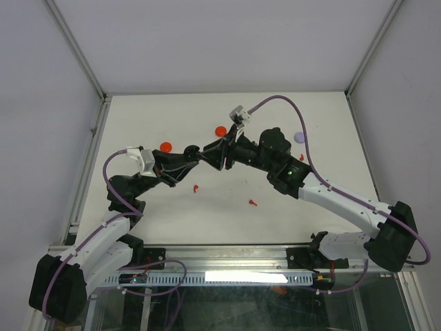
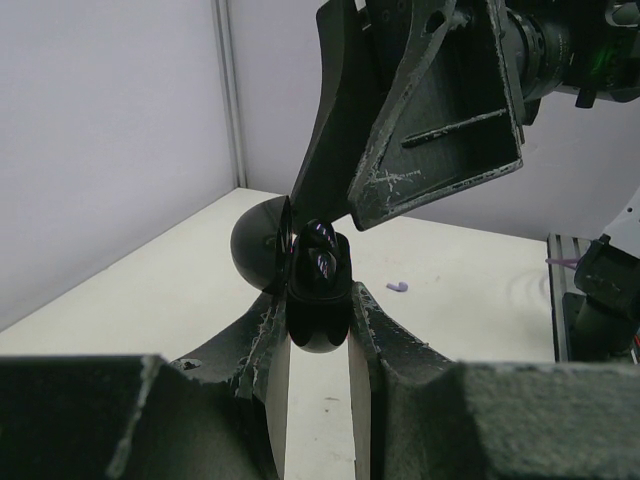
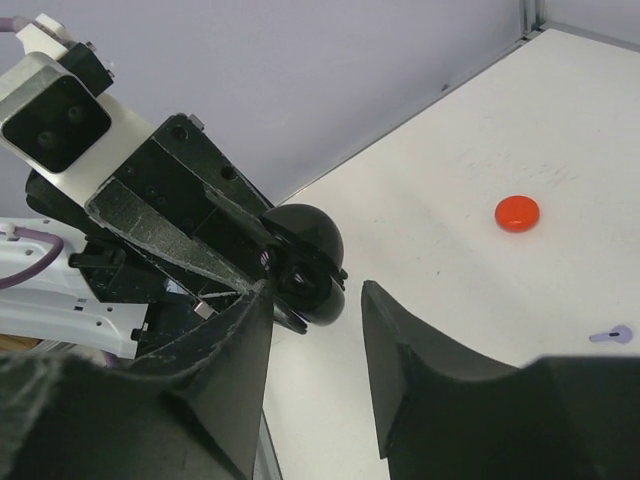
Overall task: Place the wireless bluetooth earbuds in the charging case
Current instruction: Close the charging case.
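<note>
My left gripper (image 2: 318, 312) is shut on a round black charging case (image 2: 318, 322), held above the table with its lid (image 2: 256, 246) swung open to the left. Glossy black shapes (image 2: 322, 258) sit in the case's mouth; I cannot tell if they are earbuds. My right gripper (image 3: 318, 296) is open, its fingers (image 2: 430, 120) just above the case (image 3: 312, 262) and holding nothing. The two grippers (image 1: 209, 152) (image 1: 224, 157) meet tip to tip at mid table. Red earbuds (image 1: 196, 187) (image 1: 253, 203) (image 1: 302, 158) and a lavender earbud (image 2: 397, 287) (image 3: 611, 334) lie loose on the table.
Two red discs (image 1: 165, 147) (image 1: 220, 130) lie on the white table (image 1: 143, 229), the second also in the right wrist view (image 3: 517, 213). A lavender disc (image 1: 299, 137) sits at the back right. Grey walls with metal frame posts bound the table.
</note>
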You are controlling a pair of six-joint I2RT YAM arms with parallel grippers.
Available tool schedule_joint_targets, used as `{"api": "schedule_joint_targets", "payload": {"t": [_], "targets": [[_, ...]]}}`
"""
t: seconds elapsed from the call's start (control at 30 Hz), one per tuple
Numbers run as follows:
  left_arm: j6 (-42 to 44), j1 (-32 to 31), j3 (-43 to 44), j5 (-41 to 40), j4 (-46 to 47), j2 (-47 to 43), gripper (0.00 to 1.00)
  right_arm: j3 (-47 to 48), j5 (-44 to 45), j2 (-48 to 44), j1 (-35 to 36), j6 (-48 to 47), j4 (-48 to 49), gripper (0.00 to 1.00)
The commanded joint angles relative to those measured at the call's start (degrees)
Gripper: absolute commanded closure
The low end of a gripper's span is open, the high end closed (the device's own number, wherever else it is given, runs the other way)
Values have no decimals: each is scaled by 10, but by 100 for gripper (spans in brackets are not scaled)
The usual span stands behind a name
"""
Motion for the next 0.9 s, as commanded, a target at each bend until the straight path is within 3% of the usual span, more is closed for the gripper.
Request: {"api": "schedule_joint_targets", "payload": {"t": [0.0, 0.3, 0.87], "targets": [[-3, 3, 5, 4, 40, -7, 100, 47, 9, -27, -2, -34, -33, 55], [-11, 3, 12, 36, 45, 4, 100, 130, -88, -3, -12, -76, -145, 30], [-34, 3, 18, 84, 71, 25, 100, 173, -192, 72, -17, -55, -172, 25]]}}
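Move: The charging case, its lid open and both earbuds inside, sits in my left hand's fingers, its middle some 2 cm to the right of that hand's point and about 1 cm ahead and above. From my right hand the case is about 4 cm to the left, 1 cm ahead, about level. On the table some 35 cm below my right hand, a lilac piece lies about 28 cm ahead and 4 cm left, a red disc about 31 cm ahead and 21 cm left. I open my right fingers wide as I back off and rise about 4 cm, then swing left and sink nearly 5 cm to bring them astride the case, one beyond the open lid, one on the body's near side. My right wrist turns some 15 degrees counter-clockwise, its fingertips dipping. My left hand keeps its grip and eases the case back, right and slightly down, turning it a little clockwise. ##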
